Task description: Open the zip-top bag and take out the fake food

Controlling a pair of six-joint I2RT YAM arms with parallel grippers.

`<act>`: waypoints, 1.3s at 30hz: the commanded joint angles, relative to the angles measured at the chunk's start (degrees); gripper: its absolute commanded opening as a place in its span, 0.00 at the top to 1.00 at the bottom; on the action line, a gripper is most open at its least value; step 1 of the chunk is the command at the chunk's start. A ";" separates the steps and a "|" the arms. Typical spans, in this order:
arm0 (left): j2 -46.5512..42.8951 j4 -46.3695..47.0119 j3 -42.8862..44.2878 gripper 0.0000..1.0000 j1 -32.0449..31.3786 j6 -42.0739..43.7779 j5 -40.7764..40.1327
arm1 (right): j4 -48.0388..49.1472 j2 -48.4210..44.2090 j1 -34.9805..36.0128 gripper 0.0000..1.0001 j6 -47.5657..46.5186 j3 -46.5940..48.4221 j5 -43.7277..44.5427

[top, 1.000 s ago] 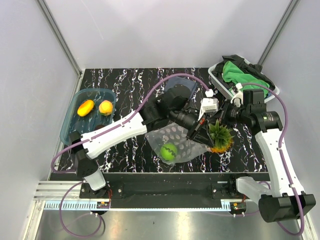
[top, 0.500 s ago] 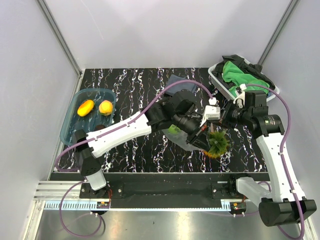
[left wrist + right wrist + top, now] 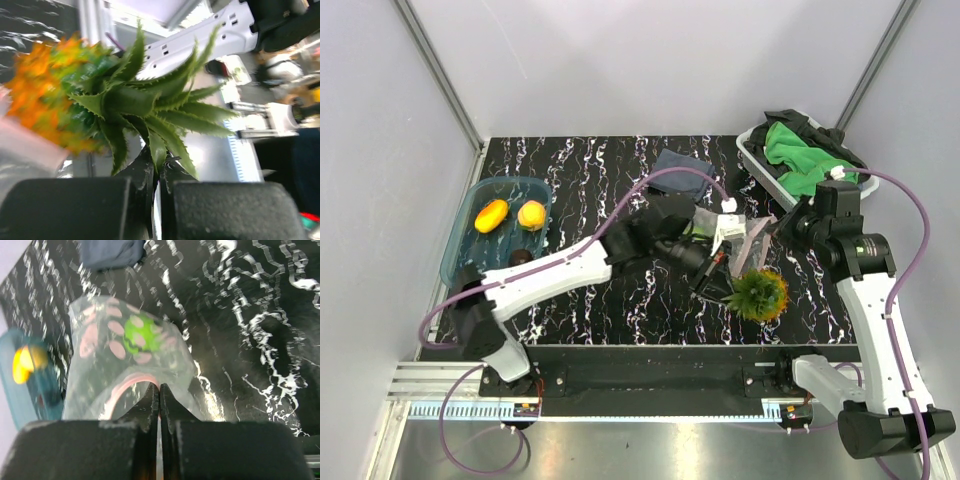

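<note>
My left gripper [image 3: 726,284] is shut on a leaf of the spiky green-topped orange fake fruit [image 3: 758,294], high over the table's front right. In the left wrist view the jaws [image 3: 157,170] pinch a leaf of that fruit [image 3: 125,100]. My right gripper [image 3: 772,229] is shut on the zip-top bag [image 3: 751,245] and holds it lifted. In the right wrist view the jaws [image 3: 160,388] pinch the pink zip rim, and the clear bag [image 3: 95,375] hangs below with the green ball [image 3: 139,335] inside. Two orange pieces [image 3: 492,215] [image 3: 531,214] and a dark piece [image 3: 520,257] lie in the blue tub [image 3: 455,250].
A white basket [image 3: 752,152] with green cloths [image 3: 805,150] stands at the back right. A dark blue cloth [image 3: 680,172] lies at the back middle and shows in the right wrist view [image 3: 112,252]. The left arm stretches across the table's middle.
The right gripper has lifted the bag off the table and drawn it back, with the green ball in it. The left gripper has kept the spiky fruit, now outside the bag.
</note>
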 commanded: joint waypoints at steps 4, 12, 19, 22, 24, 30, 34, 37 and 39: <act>-11.27 0.21 -2.81 1.00 -0.74 8.79 -13.97 | -1.71 1.93 0.17 1.00 6.53 1.91 10.39; -18.74 10.21 -7.47 1.00 4.87 -1.13 -15.77 | -4.18 1.58 0.26 1.00 0.12 2.53 17.25; -21.82 15.78 -4.85 1.00 9.28 -9.67 -16.34 | -4.97 -0.35 0.26 1.00 -4.98 0.69 11.47; -23.05 14.70 -3.26 1.00 10.95 -11.41 -23.64 | -5.76 -1.58 0.17 1.00 -5.16 -0.28 7.17; -23.40 16.02 -2.99 1.00 12.96 -13.79 -26.54 | -5.93 -1.85 0.17 1.00 -5.69 -0.64 0.69; -14.56 27.35 0.25 1.00 16.23 -28.55 -18.57 | -3.83 -2.90 0.17 1.00 -6.57 -4.94 -14.37; -8.91 36.41 1.58 1.00 15.09 -36.21 -15.21 | -1.37 -3.08 0.26 1.00 -5.70 -5.30 -19.66; -5.48 36.68 3.59 1.00 14.65 -37.17 -12.93 | -1.36 -2.11 0.26 1.00 -5.77 -3.72 -20.80; -3.73 37.20 5.00 1.00 14.38 -37.53 -13.01 | -1.63 -0.98 0.26 1.00 -5.95 -2.32 -21.94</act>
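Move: The left hand still grips the pineapple's leaves, with its body about 8 cm to the right and 7 cm below. From that hand, the bag mouth lies some 15 cm ahead, 5 cm right and 6 cm lower; the green fruit inside the bag is roughly 28 cm ahead, 6 cm left and 18 cm lower. The right hand still pinches the mouth's rim, with the pineapple about 16 cm behind it, 1 cm left and 2 cm lower. Forward and up by about 14 cm each, the left hand swings the held pineapple past the bag mouth, bowing out left and then back right with a final dip, its wrist turning some 30 degrees counter-clockwise. The right hand keeps its pinch on the rim, easing right at first, then sweeping about 8 cm left and a little back as it turns counter-clockwise. ##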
